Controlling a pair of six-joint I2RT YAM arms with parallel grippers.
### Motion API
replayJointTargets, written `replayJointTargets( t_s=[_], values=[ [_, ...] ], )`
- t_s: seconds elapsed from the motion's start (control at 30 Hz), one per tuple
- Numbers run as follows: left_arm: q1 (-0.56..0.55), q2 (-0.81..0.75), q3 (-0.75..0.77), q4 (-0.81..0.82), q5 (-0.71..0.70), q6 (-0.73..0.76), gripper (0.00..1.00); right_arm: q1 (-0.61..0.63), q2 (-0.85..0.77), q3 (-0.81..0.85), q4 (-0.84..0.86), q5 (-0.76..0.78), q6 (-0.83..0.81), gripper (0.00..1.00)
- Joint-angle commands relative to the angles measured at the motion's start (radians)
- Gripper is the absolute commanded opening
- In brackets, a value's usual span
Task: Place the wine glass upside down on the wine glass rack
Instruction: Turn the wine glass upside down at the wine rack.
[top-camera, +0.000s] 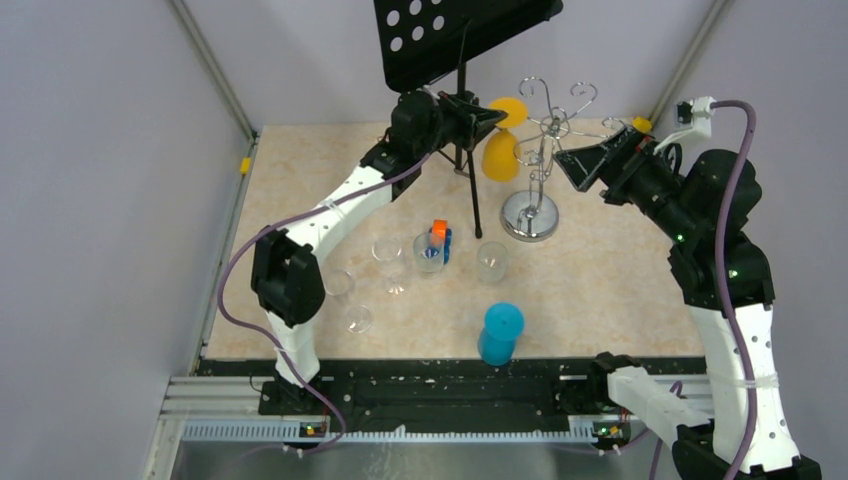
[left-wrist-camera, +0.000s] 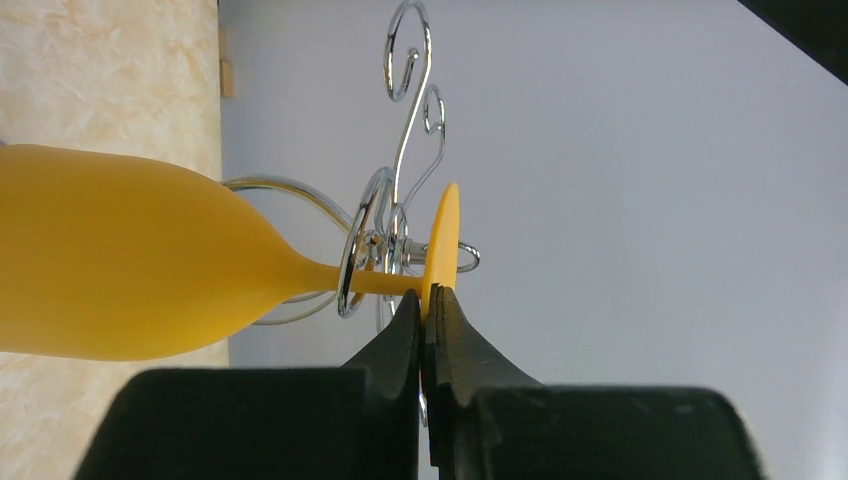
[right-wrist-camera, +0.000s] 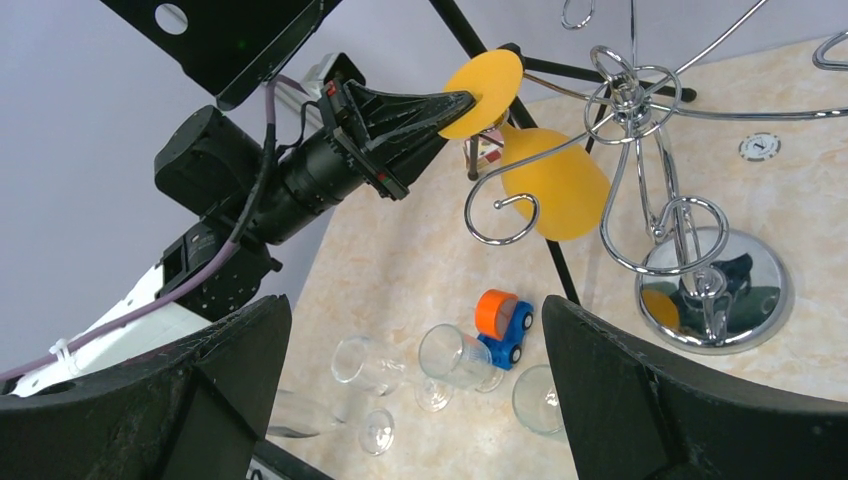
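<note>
The yellow wine glass (top-camera: 500, 152) hangs upside down and tilted beside the top of the chrome wine glass rack (top-camera: 531, 214). My left gripper (top-camera: 495, 118) is shut on the rim of its round foot (left-wrist-camera: 443, 235). In the left wrist view the stem crosses a curled chrome loop (left-wrist-camera: 355, 255) of the rack, with the bowl (left-wrist-camera: 120, 265) to the left. The right wrist view shows the wine glass (right-wrist-camera: 555, 185) behind a hook arm (right-wrist-camera: 500, 215). My right gripper (top-camera: 575, 165) is open and holds nothing, just right of the rack's hooks.
A black music stand (top-camera: 455, 30) on a tripod pole (top-camera: 470, 190) rises behind the left gripper. Several clear glasses (top-camera: 390, 260) and a blue toy car (top-camera: 438, 240) lie mid-table. A blue cup (top-camera: 500, 335) stands near the front edge.
</note>
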Motion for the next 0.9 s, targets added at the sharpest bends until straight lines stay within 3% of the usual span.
replayJointTargets(
  t_s=[0.0,0.33,0.7,0.87],
  values=[
    [-0.009,-0.049,0.005,0.031,0.016,0.004,0.0,-0.011,-0.006,-0.002,0.036,-0.009,0.008,0.99],
    [-0.018,-0.064,-0.023,0.013,0.02,0.004,0.0,-0.011,-0.009,-0.006,0.035,-0.005,0.005,0.99],
    [-0.019,-0.077,-0.046,-0.01,0.029,0.004,0.2,-0.011,-0.017,-0.015,0.037,-0.003,0.007,0.99],
    [-0.021,-0.081,-0.048,-0.025,0.033,0.005,0.35,-0.011,-0.017,-0.018,0.037,-0.004,0.006,0.99]
  ],
)
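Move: The upside-down yellow wine glass, its foot's rim pinched in the left fingers, hangs with its middle some 8 cm below them, 2 cm ahead and 2 cm right. The rack curl around its stem is about 1 cm ahead, 2 cm right and 2 cm below. The rack hub is roughly 4 cm ahead, 10 cm right; a second curl 4 cm back, 7 cm right, both slightly lower. From the idle right hand the stem's curl lies about 18 cm ahead, 6 cm left and 8 cm lower. The glass's foot is lowered onto the rack curl around its stem: the left hand first creeps barely back and right, then sinks about 2 cm, fingers still pointing level, forward and to the right. Near the bottom the fingers begin to open, to about a third, letting go of the foot while the hand eases back about 1 cm, the rim still between the parted tips. ##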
